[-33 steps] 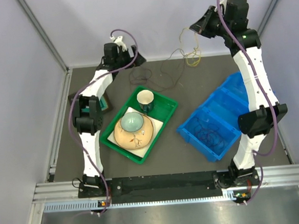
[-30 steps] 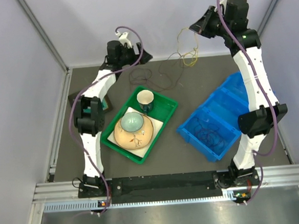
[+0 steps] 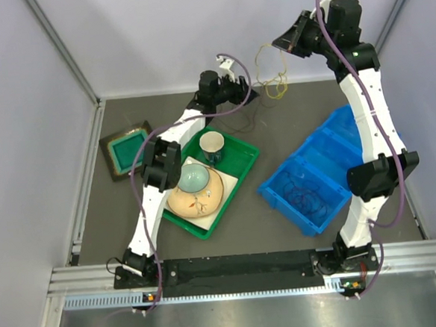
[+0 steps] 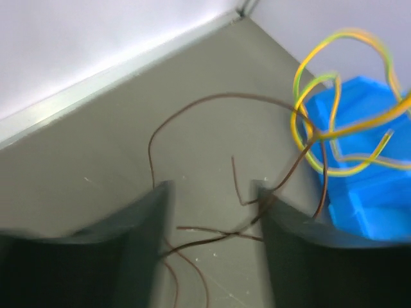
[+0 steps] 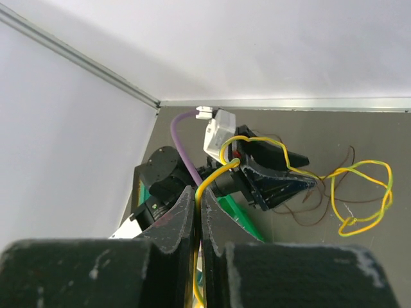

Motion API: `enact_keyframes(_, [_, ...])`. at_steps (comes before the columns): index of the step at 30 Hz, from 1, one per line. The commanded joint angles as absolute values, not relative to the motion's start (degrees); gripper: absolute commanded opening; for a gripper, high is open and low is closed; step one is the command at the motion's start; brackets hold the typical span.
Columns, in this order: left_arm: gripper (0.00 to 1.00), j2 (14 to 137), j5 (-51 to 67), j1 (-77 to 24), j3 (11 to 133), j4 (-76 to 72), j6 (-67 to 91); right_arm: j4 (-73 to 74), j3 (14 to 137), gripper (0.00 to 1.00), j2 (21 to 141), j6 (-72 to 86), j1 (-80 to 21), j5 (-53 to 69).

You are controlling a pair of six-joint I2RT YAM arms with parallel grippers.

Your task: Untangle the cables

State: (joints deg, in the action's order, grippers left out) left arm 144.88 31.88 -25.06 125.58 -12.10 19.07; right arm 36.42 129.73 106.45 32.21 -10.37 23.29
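Note:
My right gripper is raised at the back right and shut on a yellow-green cable, which runs up between the closed fingers. That cable hangs in loops above the table. Thin dark brown cables lie on the grey floor below it. My left gripper is low over them, open. In the left wrist view a brown cable crosses the gap between the fingers, touching neither that I can see. The yellow-green cable hangs to the right of that gap.
A green tray holds a cup and a pale blue bowl on a peach dish. A blue bin at the right has dark wires inside. A green-framed square lies at left. Walls close the back.
My left arm has swung right from the back left to the brown cables at the back middle, and its jaws have narrowed. The right arm holds still with the yellow-green cable.

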Motion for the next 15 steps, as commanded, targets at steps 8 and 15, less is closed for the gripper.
enact_keyframes(8, [0.0, 137.7, 21.5, -23.4, 121.0, -16.2, 18.5, 34.2, 127.3, 0.0, 100.8, 31.3, -10.6, 22.2])
enact_keyframes(15, [0.0, 131.4, 17.9, -17.2, 109.3, -23.4, 27.7, 34.2, 124.1, 0.0, 95.0, 28.7, -10.5, 16.0])
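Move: The brown cable's strand runs between the left hand's open fingers, only about 1 cm forward and 1 cm right of the hand point. The hanging yellow loop is some 4 cm back, 6 cm right and 7 cm above that hand; the mug about 12 cm back, 15 cm left and 12 cm down. From the right hand, which already grips the yellow cable, that brown strand lies roughly 10 cm forward, 4 cm left and 26 cm below. The left fingers pinch shut on the brown strand, then pull it about 7 cm to the left, away from the right hand, easing some 2 cm forward and 2 cm down while the hand swings about 15 degrees counter-clockwise. The right hand keeps its grip on the yellow cable and late on draws back and right by roughly 2 cm. ##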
